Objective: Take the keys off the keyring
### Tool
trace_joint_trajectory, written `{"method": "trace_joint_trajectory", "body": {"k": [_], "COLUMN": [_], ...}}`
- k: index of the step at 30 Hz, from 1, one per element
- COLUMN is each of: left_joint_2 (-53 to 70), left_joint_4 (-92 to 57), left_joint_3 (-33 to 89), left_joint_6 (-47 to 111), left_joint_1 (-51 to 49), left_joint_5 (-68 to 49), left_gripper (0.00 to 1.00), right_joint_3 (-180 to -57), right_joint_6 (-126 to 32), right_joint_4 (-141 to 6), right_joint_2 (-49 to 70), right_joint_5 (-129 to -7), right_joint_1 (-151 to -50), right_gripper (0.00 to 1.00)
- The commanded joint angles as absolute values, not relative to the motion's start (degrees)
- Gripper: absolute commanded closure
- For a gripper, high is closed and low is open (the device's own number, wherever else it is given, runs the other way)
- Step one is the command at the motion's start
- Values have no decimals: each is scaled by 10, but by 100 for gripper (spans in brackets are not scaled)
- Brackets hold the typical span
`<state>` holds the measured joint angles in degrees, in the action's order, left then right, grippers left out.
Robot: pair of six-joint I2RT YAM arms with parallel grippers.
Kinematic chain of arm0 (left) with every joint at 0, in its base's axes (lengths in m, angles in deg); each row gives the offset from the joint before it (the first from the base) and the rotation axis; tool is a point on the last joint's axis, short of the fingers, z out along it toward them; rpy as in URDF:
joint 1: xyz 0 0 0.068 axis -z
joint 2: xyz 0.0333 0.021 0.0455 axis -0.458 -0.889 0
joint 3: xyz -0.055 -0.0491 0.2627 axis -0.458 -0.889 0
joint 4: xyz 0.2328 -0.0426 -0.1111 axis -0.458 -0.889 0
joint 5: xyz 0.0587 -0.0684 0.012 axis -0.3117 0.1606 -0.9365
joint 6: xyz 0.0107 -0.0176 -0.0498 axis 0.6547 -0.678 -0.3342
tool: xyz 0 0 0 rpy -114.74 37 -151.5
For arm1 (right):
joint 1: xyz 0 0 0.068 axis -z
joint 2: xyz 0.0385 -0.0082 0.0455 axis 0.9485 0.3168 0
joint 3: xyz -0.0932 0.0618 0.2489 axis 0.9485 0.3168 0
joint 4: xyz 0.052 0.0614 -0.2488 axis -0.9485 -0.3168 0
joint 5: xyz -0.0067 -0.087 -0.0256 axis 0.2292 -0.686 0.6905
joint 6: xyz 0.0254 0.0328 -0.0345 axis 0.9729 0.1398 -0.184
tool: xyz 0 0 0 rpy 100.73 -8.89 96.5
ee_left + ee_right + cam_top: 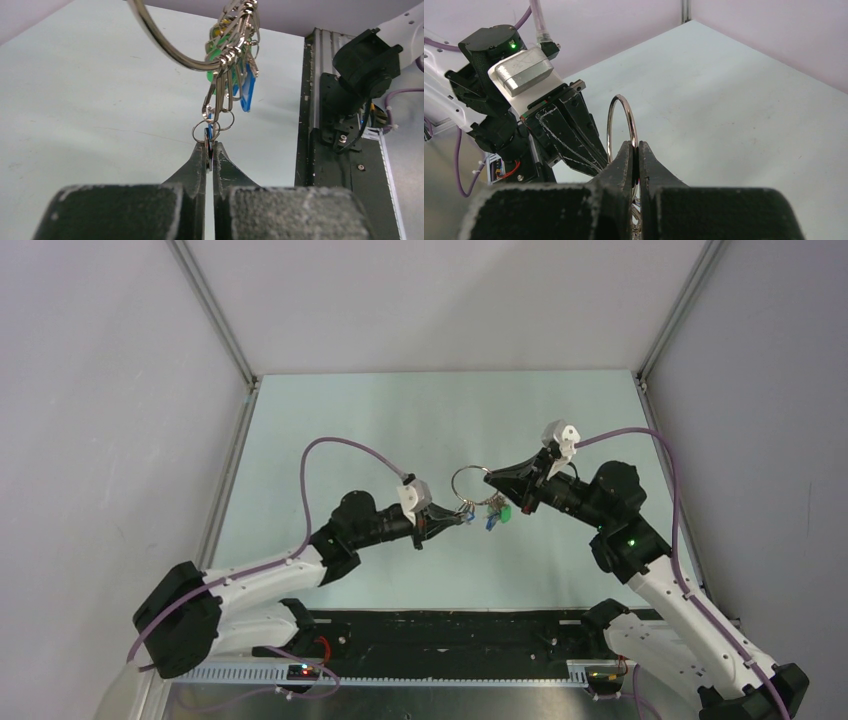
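Note:
The keyring, a thin silver wire ring, hangs in the air over the middle of the table. My right gripper is shut on its wire. The keys, with green and blue heads, dangle in a bunch from the ring's lower part. My left gripper is shut on one key that hangs lowest, seen edge-on with a bit of blue between the tips. From above, the left gripper comes in from the left just under the ring. The right gripper comes in from the right.
The pale green table lies below the hanging bunch, with grey walls round it. A black rail runs along the near edge by the arm bases. The left arm's fingers stand close beside the ring in the right wrist view.

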<state>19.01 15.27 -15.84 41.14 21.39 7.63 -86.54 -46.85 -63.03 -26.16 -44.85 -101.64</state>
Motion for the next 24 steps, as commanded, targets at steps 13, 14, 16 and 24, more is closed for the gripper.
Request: {"method": "trace_joint_trajectory", "body": {"k": [13,14,16,24], "left_joint_2": [177,173,164,149], "left_joint_4": [112,113,112,112], "left_joint_3": [-120,-118,-113,-102], "left_joint_6": [413,414,418,419], "left_joint_1": [217,218,219,219], "left_joint_5": [50,50,52,42], "left_gripper": [68,67,68,68], "right_joint_3": [-896,-896,-897,-907], "right_joint_6": [-466,-466,-466,-467], "right_joint_4": [-595,-594,-594,-610], "right_joint_2": [-257,-259,-261,-262], "right_joint_5": [-447,-447,-447,-447], "right_joint_1": [-1019,-1020,-1020,-1020], "right_gripper": [100,100,100,100]}}
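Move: The left gripper already pinches the end key, which sits about 1 cm right of its hand point, level with it. The rest of the key bunch hangs some 6 cm to its right, level fore and aft and about 3 cm higher; the keyring's middle is roughly 3 cm ahead, 2 cm right and 7 cm up. From the right hand, that key lies about 4 cm left, 3 cm back and 10 cm down. Tug the left gripper just under 1 cm left, away from the bunch, with the key in its fingers, then open them about a third and let go. Sink about 2 cm while easing back right and slightly forward, fingers staying open, wrist tilting a few degrees. Keep the right hand nearly still, pinching the keyring. ##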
